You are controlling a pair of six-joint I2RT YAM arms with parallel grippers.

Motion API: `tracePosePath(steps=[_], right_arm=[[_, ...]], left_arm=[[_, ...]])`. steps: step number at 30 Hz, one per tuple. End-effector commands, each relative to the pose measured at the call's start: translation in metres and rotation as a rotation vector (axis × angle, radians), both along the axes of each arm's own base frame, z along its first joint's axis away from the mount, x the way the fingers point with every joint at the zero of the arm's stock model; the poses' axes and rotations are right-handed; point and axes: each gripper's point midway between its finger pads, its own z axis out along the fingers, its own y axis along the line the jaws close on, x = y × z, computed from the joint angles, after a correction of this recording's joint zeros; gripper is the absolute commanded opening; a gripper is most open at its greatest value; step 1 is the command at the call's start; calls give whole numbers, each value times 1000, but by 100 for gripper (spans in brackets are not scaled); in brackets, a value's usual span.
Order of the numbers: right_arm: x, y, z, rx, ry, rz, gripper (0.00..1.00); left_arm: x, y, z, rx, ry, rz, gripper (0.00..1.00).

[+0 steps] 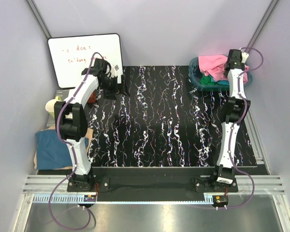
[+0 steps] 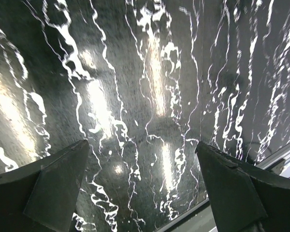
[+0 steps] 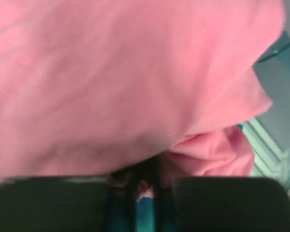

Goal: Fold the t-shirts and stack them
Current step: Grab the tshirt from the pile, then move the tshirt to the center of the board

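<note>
A bright pink t-shirt [image 1: 211, 64] lies crumpled on top of the heap in the teal basin [image 1: 195, 79] at the table's far right, with a green t-shirt [image 1: 210, 82] under it. My right gripper [image 1: 230, 65] reaches down into the basin. In the right wrist view the pink t-shirt [image 3: 125, 72] fills the frame, and my right gripper [image 3: 145, 193] has its jaws drawn close together on a fold of it. A dark blue t-shirt [image 1: 52, 150] lies off the table's left edge. My left gripper [image 2: 142, 159] hangs open over the bare black marbled table top [image 2: 145, 72], holding nothing.
A whiteboard [image 1: 84, 58] with red writing leans at the back left, close behind my left arm. The basin wall [image 3: 275, 82] shows to the right of the pink cloth. Table edge runs just below the left fingers [image 2: 237, 186].
</note>
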Motion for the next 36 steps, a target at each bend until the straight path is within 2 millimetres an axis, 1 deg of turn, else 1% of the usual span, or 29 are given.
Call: tracePosePath(steps=[1,2,4,5,7,8,10,11,13,14,16,17,19,20,22,23,24,25,26,27,28,29,30,31,32,33,34,35,36], right_arm=[[23,8,27,55,-132,49,0],[24,11,36,64,-149,66,0],[23,14,46,81,-166,66,0],[23,18,62,90,-192,78,0],[24,24,86,109,-238,95,0],[23,29,113,112,-283,116,0],[23,34,145,122,-351,140,0],[22,39,173,123,-407,166,0],[20,45,205,111,-472,187,0],[13,49,233,95,-515,199,0],[7,55,259,73,-558,220,0],[0,59,280,64,-590,231,0],[-6,68,297,76,-620,255,0],[-13,77,312,83,-641,282,0],[-18,94,325,97,-657,323,0],[-25,104,338,105,-673,354,0],[-28,120,343,115,-676,389,0],[-38,133,360,123,-699,432,0],[-40,141,359,131,-688,446,0],[-45,156,364,140,-689,492,0],[-57,179,380,151,-707,553,0],[-59,193,373,169,-681,583,0],[-64,206,373,170,-669,619,0],[-79,237,386,181,-682,688,0],[-81,250,370,200,-636,711,0],[-87,263,365,208,-612,740,0],[-101,281,369,226,-605,785,0],[-106,305,346,255,-539,828,0],[-115,320,330,277,-479,853,0]], left_arm=[[-6,-3,15,43,-28,-13,99],[-7,-4,14,45,-26,-14,99],[-8,-6,14,53,-24,-7,99],[-7,-5,14,65,-27,-2,99],[-7,-7,17,76,-41,-5,99],[-6,-7,17,80,-45,-4,99],[-7,-9,18,80,-53,-15,99],[-6,-14,20,59,-70,-35,99],[-7,-15,22,61,-95,-45,99],[-3,-17,26,50,-126,-50,99],[-1,-19,31,36,-143,-52,99],[0,-22,32,25,-148,-59,99],[3,-23,29,20,-144,-61,99],[3,-25,27,11,-139,-67,99],[2,-25,21,11,-121,-71,99],[2,-26,20,8,-120,-74,99],[0,-26,18,9,-113,-74,99],[0,-27,18,7,-115,-77,99],[-1,-26,19,7,-117,-75,99],[-2,-26,18,6,-114,-73,99],[0,-26,18,4,-121,-70,99],[-1,-25,20,4,-125,-63,99],[-1,-25,18,6,-123,-60,99],[-1,-24,19,10,-127,-56,99],[0,-23,20,14,-135,-46,99],[0,-21,21,18,-138,-40,99],[1,-20,22,21,-141,-32,99],[2,-19,24,25,-149,-24,99],[3,-18,25,27,-151,-19,99]])
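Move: The right hand is already down in the blue basket's right half with its fingers half closed. The pink t-shirt lies around and beside it, its middle some 11 cm to the left, about level ahead and a couple of centimetres lower. Below it, the teal cloth is about 10 cm left and 4 cm back, the green cloth about 15 cm left and 6 cm back. From the left hand the pink t-shirt is roughly 50 cm right, 15 cm ahead and 8 cm lower. The right fingers finish closing and pinch the pink t-shirt near its right end while the hand sinks a last centimetre. Then, keeping the grip, the hand lifts it steeply, some 35 cm, out of the basket and swings about 25 cm left, drawing back a little late on. The fingers tip up from their downward slant and the wrist turns counter-clockwise, some 40 degrees. ##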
